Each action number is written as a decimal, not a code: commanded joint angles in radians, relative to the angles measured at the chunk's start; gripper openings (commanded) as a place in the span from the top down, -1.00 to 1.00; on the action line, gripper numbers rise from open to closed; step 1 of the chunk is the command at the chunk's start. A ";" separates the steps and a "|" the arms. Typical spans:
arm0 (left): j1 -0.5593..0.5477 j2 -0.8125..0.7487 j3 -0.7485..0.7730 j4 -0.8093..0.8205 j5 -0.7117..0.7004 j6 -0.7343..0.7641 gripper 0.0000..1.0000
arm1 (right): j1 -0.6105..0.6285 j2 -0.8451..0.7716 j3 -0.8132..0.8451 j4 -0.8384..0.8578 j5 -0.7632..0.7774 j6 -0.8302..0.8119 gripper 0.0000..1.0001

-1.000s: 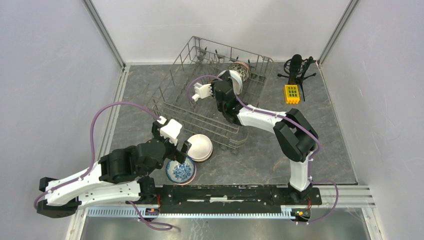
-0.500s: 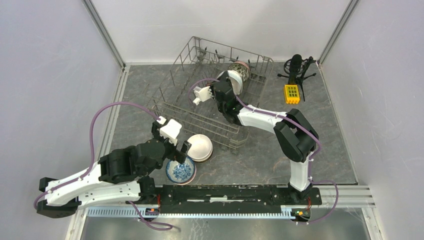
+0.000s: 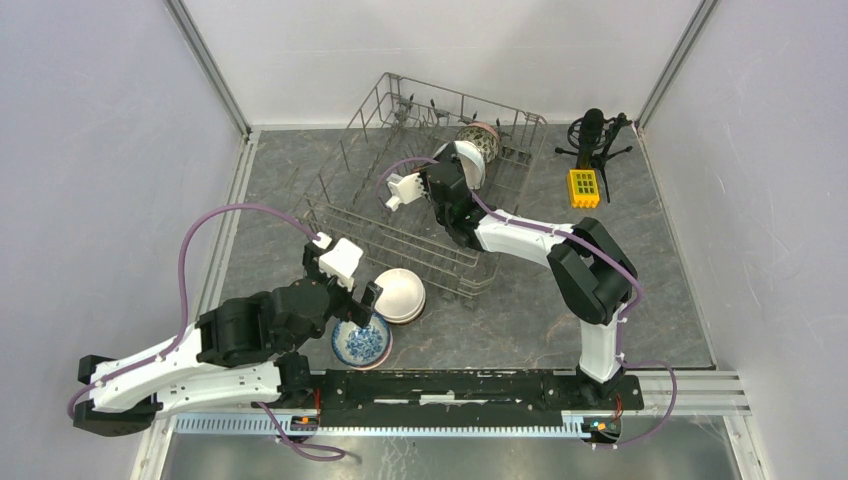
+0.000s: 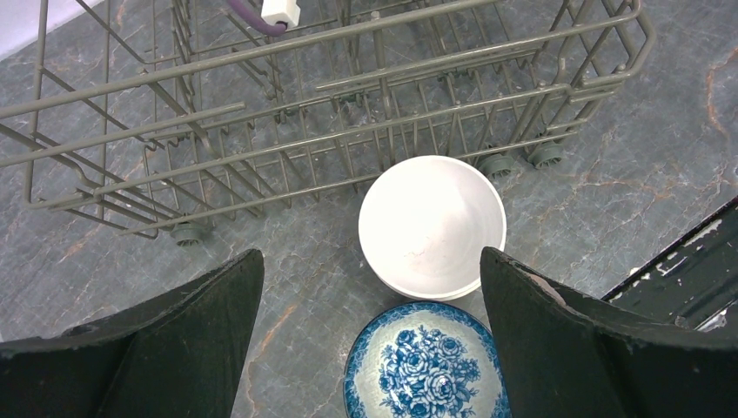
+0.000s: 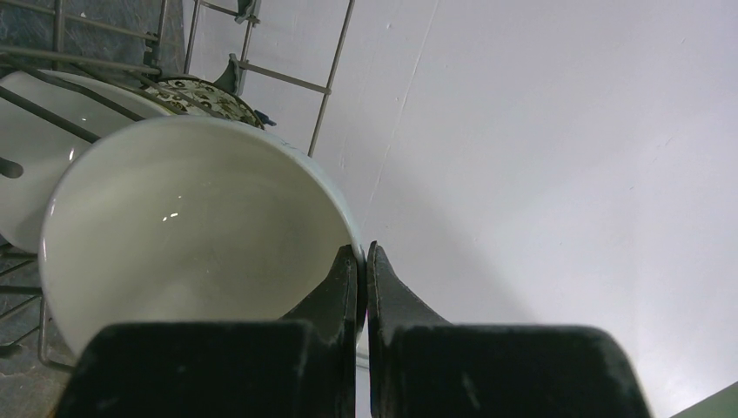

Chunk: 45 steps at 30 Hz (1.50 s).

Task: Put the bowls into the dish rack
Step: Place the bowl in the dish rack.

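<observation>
The grey wire dish rack (image 3: 400,243) stands at the back middle of the table. My right gripper (image 3: 462,172) is inside its far right part, shut on the rim of a white bowl (image 5: 191,235), which it holds on edge. Behind that bowl in the rack stand another white bowl (image 5: 35,131) and a patterned bowl (image 3: 483,140). In front of the rack my left gripper (image 4: 370,257) hangs open above a blue-and-white bowl (image 4: 424,364) and a white bowl (image 4: 432,222), which seems to sit in a second white one. Its fingers touch neither.
A black microphone on a small tripod (image 3: 593,135) and a yellow block (image 3: 583,187) stand right of the rack. Pale walls close in the table on three sides. A black rail (image 3: 470,385) carrying both arm bases runs along the near edge.
My right gripper has edged slightly toward the front of the rack with the white bowl. The left arm and the bowls on the table have not moved.
</observation>
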 commanded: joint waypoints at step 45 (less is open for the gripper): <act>0.005 -0.013 0.018 0.033 0.007 0.015 -0.99 | 0.026 -0.021 0.059 -0.139 -0.126 0.277 -0.03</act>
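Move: The rack slot for the white bowl, still pinched by its upper rim, lies about 9 cm below the right hand, some 3 cm back and 4 cm right; the bowl itself hangs about 6 cm below the hand and 3 cm right. Already racked, the green bowl sits roughly 1 cm ahead and 4 right, the patterned bowl 5 ahead and 7 right, both about 7 lower. From the left hand the slot is some 27 cm ahead, 19 right and 11 below. The white bowl's rim comes free of the right fingertips as they open to about half their range and the hand first slips left. It then sinks about 4.5 cm in all, working roughly 2 cm left and 2 cm back, the fingers tipping downward by some 10 degrees and ending spread on either side of the rim. ##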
